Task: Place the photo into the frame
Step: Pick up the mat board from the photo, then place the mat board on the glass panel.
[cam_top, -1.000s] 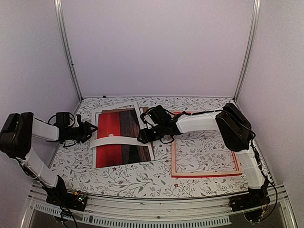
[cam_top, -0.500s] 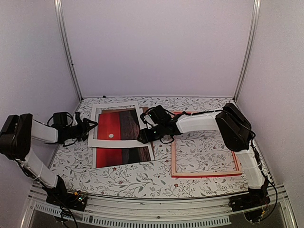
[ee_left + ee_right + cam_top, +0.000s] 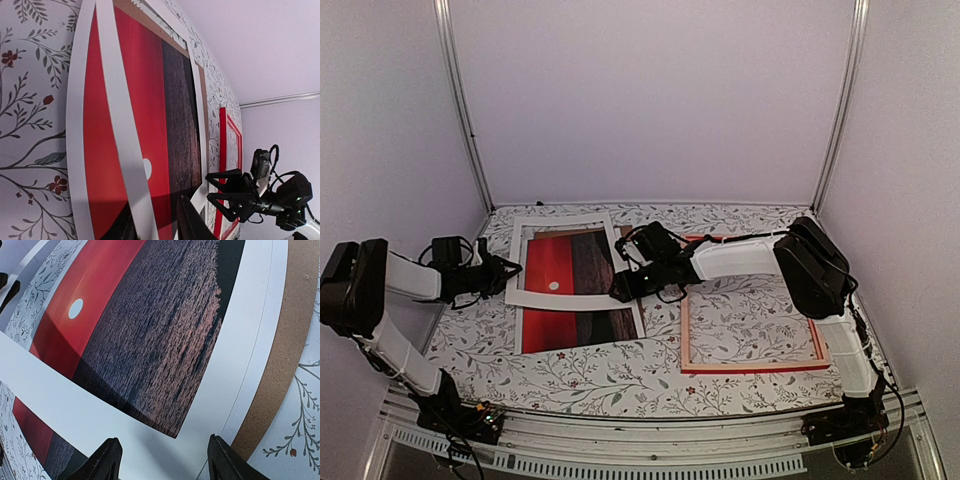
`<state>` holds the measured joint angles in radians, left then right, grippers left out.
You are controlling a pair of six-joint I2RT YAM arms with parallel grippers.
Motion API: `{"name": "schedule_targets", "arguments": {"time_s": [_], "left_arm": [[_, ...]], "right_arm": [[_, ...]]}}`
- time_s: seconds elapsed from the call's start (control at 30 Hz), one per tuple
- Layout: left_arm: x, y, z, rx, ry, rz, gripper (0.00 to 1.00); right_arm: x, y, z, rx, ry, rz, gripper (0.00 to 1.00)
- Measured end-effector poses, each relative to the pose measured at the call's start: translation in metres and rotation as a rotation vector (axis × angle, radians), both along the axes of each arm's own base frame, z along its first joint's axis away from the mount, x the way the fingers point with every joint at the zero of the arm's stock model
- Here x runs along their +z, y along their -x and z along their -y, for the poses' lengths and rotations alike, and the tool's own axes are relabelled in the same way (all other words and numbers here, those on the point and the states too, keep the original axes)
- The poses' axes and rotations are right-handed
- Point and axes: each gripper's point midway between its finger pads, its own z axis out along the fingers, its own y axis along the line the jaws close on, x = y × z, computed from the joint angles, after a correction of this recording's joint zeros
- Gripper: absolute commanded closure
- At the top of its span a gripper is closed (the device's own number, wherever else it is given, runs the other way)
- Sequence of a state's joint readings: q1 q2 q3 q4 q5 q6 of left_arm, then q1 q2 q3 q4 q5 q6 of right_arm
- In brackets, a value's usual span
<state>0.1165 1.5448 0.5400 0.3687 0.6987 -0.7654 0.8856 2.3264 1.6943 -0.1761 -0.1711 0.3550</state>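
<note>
The photo [image 3: 570,325], half red with a white dot and half dark streaky, lies flat left of centre; it also shows in the left wrist view [image 3: 145,100] and the right wrist view [image 3: 150,330]. A white mat [image 3: 565,299] lies over it, raised at its left side. My left gripper [image 3: 503,272] [image 3: 152,216] is closing on the mat's strip [image 3: 115,125] at that left side. My right gripper [image 3: 620,290] [image 3: 165,465] is open just above the mat's near right corner [image 3: 150,440]. The red frame [image 3: 752,368] lies flat to the right, also seen in the left wrist view [image 3: 222,145].
A brown backing board [image 3: 280,365] lies under the photo, its edge showing along the right side. The floral table cover [image 3: 600,375] runs to the cage posts and the back wall. The frame's opening shows only the cover.
The mat, bowed up across the photo a second ago, now lies flatter and further back. My left gripper has risen slightly. The right arm has not moved.
</note>
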Motion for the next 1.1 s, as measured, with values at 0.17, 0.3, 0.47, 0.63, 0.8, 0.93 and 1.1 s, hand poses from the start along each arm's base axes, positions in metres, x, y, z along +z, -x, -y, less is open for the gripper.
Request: {"name": "schedule_targets", "arguments": {"time_s": [0.17, 0.3, 0.47, 0.63, 0.8, 0.93, 1.1], "left_arm": [[-0.002, 0.001, -0.003, 0.005, -0.029, -0.012, 0.88], [0.004, 0.001, -0.004, 0.004, -0.047, -0.001, 1.00], [0.018, 0.001, -0.004, 0.001, -0.058, 0.029, 1.00], [0.050, 0.002, 0.005, -0.022, -0.067, 0.096, 1.00], [0.101, 0.007, 0.029, -0.084, -0.069, 0.210, 1.00], [0.154, 0.019, 0.058, -0.151, -0.052, 0.325, 1.00], [0.210, 0.037, 0.096, -0.235, -0.015, 0.435, 1.00]], "right_arm": [[0.000, 0.000, 0.000, 0.005, 0.001, 0.004, 0.33], [0.002, 0.002, -0.001, 0.014, 0.003, 0.011, 0.26], [0.006, 0.006, 0.010, 0.011, 0.018, 0.001, 0.14], [0.033, 0.009, 0.044, -0.027, 0.025, -0.007, 0.11], [0.097, -0.014, 0.098, -0.146, -0.009, 0.082, 0.10], [0.133, -0.034, 0.154, -0.276, -0.016, 0.151, 0.09], [0.127, -0.044, 0.228, -0.431, 0.064, 0.150, 0.09]]}}
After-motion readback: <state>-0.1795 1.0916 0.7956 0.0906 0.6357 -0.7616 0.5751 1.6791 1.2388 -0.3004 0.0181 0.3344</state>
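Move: The left edge of the mat board already runs between my left hand's half-closed fingers; the board's middle lies about 10 cm to the right and 6 cm ahead, a couple of cm lower. The photo beneath has its middle some 13 cm to the right and 3 cm back, about 5 cm down. From my right hand, the mat board's middle is about 11 cm left and 9 cm ahead; the frame is roughly 26 cm right, about level in depth. I finish closing my left fingers, pinching the mat board's left edge, then hoist it with growing speed, about 21 cm up and 10 cm right with a small draw back, tipping the fingers up some 25 degrees. My right hand opens wider and leaves the board's near right corner, sweeping right and up over the frame while turning clockwise. ##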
